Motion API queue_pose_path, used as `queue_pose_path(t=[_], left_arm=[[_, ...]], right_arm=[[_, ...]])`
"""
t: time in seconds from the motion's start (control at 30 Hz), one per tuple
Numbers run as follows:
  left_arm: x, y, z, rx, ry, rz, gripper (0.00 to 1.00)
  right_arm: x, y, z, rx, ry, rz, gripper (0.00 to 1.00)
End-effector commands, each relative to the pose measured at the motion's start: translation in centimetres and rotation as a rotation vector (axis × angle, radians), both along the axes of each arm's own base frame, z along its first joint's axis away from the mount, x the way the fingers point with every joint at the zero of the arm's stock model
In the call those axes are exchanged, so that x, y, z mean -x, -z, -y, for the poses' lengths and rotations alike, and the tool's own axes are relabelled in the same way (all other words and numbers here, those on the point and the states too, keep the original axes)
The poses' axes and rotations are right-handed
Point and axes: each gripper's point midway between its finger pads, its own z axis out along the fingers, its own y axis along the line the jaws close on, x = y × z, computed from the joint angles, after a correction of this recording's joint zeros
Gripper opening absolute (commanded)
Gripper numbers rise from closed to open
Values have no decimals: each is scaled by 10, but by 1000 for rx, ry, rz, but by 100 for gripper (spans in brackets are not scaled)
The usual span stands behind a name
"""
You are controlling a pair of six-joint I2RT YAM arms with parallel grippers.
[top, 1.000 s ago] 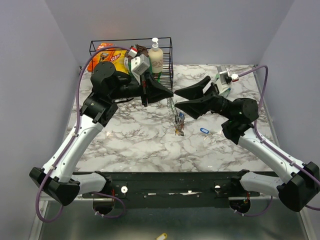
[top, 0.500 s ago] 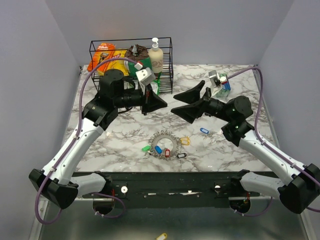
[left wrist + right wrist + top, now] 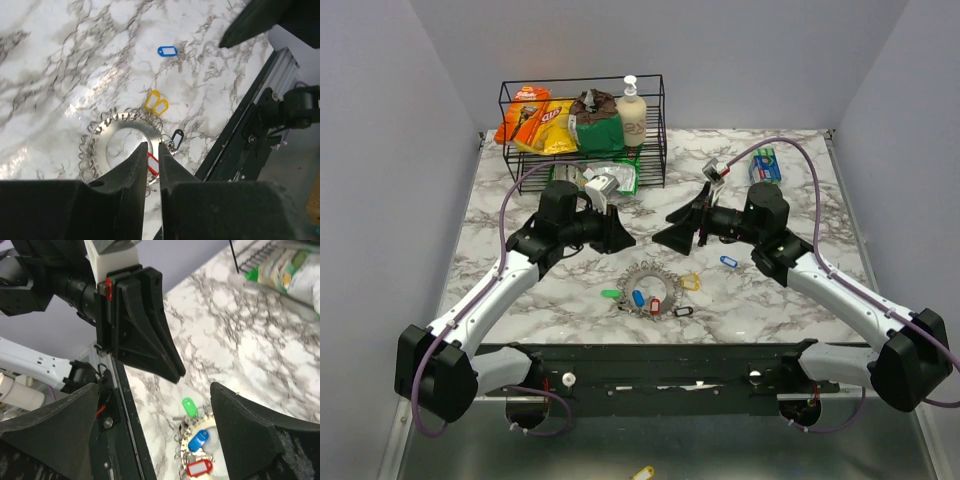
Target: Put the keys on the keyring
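Note:
The keyring (image 3: 645, 283) lies flat on the marble near the front middle, a silvery ring (image 3: 131, 131) with keys bunched on it. Tags on it are green (image 3: 611, 294), blue (image 3: 638, 298), red (image 3: 655, 305), black (image 3: 683, 311) and yellow (image 3: 690, 281). One blue-tagged key (image 3: 727, 261) lies apart to the right. My left gripper (image 3: 630, 243) hovers above the ring (image 3: 152, 144), jaws a narrow slit apart and empty. My right gripper (image 3: 665, 230) faces it from the right, wide open (image 3: 154, 390) and empty, with green (image 3: 188, 406), blue (image 3: 199, 439) and red (image 3: 199, 468) tags below.
A black wire rack (image 3: 660, 120) at the back left holds snack bags and a soap bottle (image 3: 632, 112), with a green packet (image 3: 610, 182) under it. A blue-green box (image 3: 765, 165) lies back right. The black rail (image 3: 670, 360) runs along the near edge.
A second ago the keyring hung between the two grippers in mid-air. It now lies on the table. Both arms have lowered and the left has pulled back; the right jaws widened, the left parted slightly.

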Motion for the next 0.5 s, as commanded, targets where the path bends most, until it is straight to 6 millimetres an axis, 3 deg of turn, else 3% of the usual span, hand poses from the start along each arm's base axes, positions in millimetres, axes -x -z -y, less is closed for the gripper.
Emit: queue_pose_path(t=[0.0,0.07,0.27,0.47], left_arm=[[-19,6,-19,46,-177,1,38],[-19,17,-26,40,-212,-18,50],[-13,29,-45,63,-290,-58,69],[-7,28,-47,106,-307,-82,75]], right_arm=[[1,49,7,116,19,-97,100],[3,72,10,159,22,-146,100],[15,129,22,300,71,-273,100],[29,168,38,435,142,-399,100]])
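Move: The keyring lies flat about 28 cm below the empty right hand, roughly 3 cm back and 2 cm to its left. From that hand, the yellow tags are about 2 cm back and 9 cm right, the black tag about 10 cm back and 6 cm right, and the green tag some 4 cm back and 13 cm left. From the left hand, the keyring is about 22 cm below, 4 cm back and 5 cm to its right. Down and gaining speed, the wide-open right hand sinks about 14 cm towards the keyring, easing slightly back and right as its fingers tip downward and the wrist rolls; it ends still above the ring, touching nothing. The left hand moves left and down, some 4 cm each way, opening its fingers much wider and swinging them counter-clockwise to point more forward. ##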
